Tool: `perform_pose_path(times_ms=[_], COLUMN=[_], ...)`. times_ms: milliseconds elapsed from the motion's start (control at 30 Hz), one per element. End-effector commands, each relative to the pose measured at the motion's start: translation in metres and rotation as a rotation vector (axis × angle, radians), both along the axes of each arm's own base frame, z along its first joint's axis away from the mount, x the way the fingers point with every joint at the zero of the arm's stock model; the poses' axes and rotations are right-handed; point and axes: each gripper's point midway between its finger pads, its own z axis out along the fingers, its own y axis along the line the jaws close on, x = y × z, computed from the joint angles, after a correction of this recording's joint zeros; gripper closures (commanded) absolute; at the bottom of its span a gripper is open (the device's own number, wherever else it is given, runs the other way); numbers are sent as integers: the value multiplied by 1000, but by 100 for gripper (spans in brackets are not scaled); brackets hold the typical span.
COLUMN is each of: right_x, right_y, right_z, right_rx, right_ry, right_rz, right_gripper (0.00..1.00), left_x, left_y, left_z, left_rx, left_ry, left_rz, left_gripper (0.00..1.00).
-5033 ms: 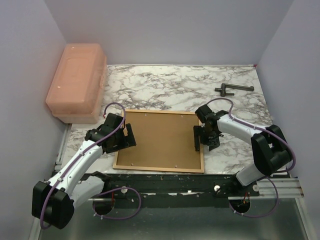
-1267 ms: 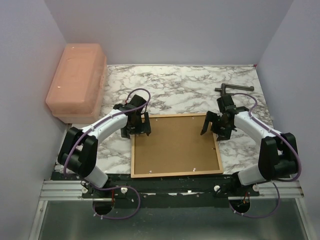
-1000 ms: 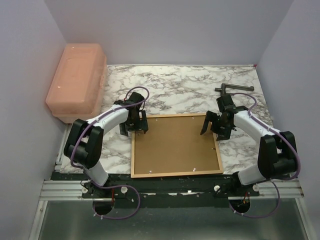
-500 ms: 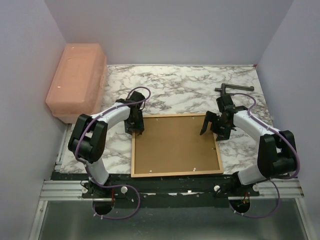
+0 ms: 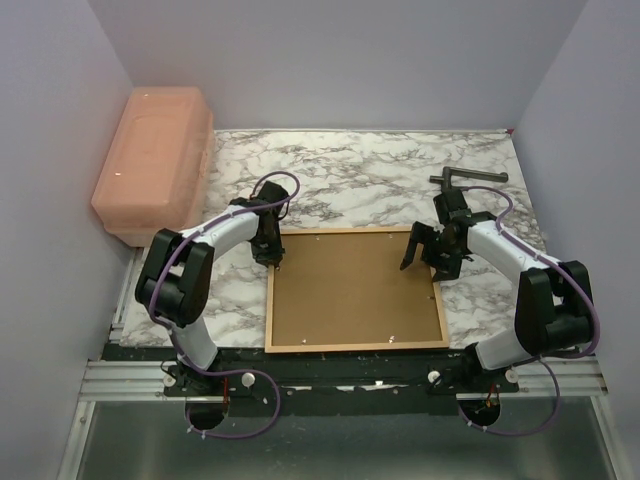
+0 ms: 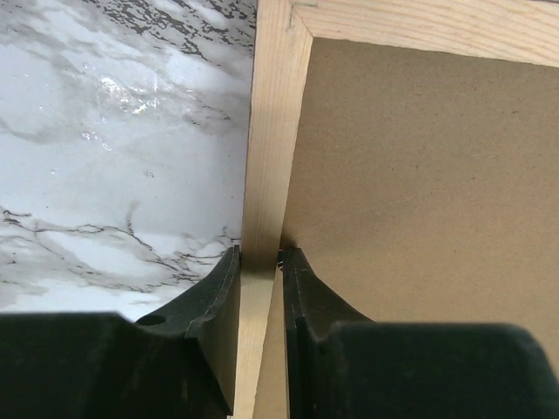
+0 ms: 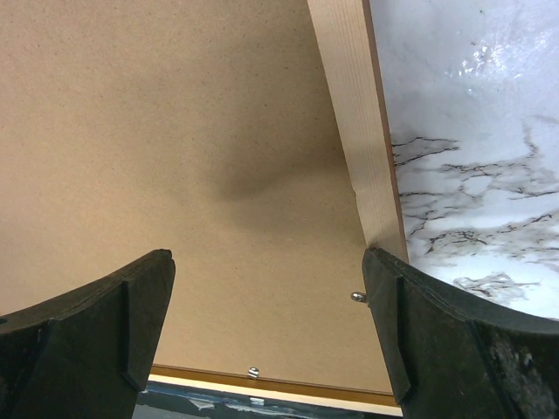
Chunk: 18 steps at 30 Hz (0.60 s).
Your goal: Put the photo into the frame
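Observation:
The frame [image 5: 355,346] lies flat on the marble table with a plain brown backing board [image 5: 352,288] filling it. The photo is out of view. My left gripper [image 5: 270,252] sits at the frame's far left corner. In the left wrist view its jaws press both sides of the frame's pale wooden left border [image 6: 272,131], so the left gripper [image 6: 260,257] is shut on it. My right gripper [image 5: 422,256] hovers over the far right corner. It stands wide open in the right wrist view [image 7: 269,271], above the backing board [image 7: 175,131] and beside the right border [image 7: 356,113].
A pink plastic box [image 5: 155,160] stands at the far left against the wall. A dark metal tool [image 5: 468,179] lies at the far right of the table. Small metal tabs [image 7: 253,373] line the frame's near edge. Walls close in three sides.
My left gripper has closed from wide open onto the frame's left border at the far corner, and the frame has shifted slightly right. The right arm has moved a little and opened wider.

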Motion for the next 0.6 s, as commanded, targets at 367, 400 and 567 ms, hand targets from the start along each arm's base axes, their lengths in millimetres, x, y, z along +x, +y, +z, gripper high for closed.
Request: perform_pose_path(times_ms=[367, 400, 567], right_x=[7, 7, 4], right_y=[-1, -1, -5], right_z=[10, 10, 9], right_rx=[10, 9, -2], right_ry=[-36, -37, -34], right_rz=[-8, -10, -18], right_gripper=[3, 3, 3], left_x=[-2, -2, -1], left_y=[-14, -13, -4], left_z=[33, 32, 18], left_rx=[-104, -101, -44], left_ry=[-83, -84, -58], left_rz=[-11, -4, 36], left_gripper=[34, 33, 35])
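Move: The left fingers are closed around the frame's left rail, with the small metal clip by the right finger, level with the hand point and about 1 cm to its right. The frame's far-left corner is some 7 cm straight ahead. The nearest clip on the far rail lies about 5 cm ahead and 10 cm right, all at nearly fingertip height. From the right hand the left-rail clip is roughly 31 cm left, 2 cm ahead and 2 cm lower. The left fingers come free of the frame's left rail and its metal clip. The hand first creeps up while they are still closed, then they open to about two-thirds as it rises more quickly, some 2.5 cm in all, drifting just under 1 cm to the right over the backing board and tilting about 5 degrees. ##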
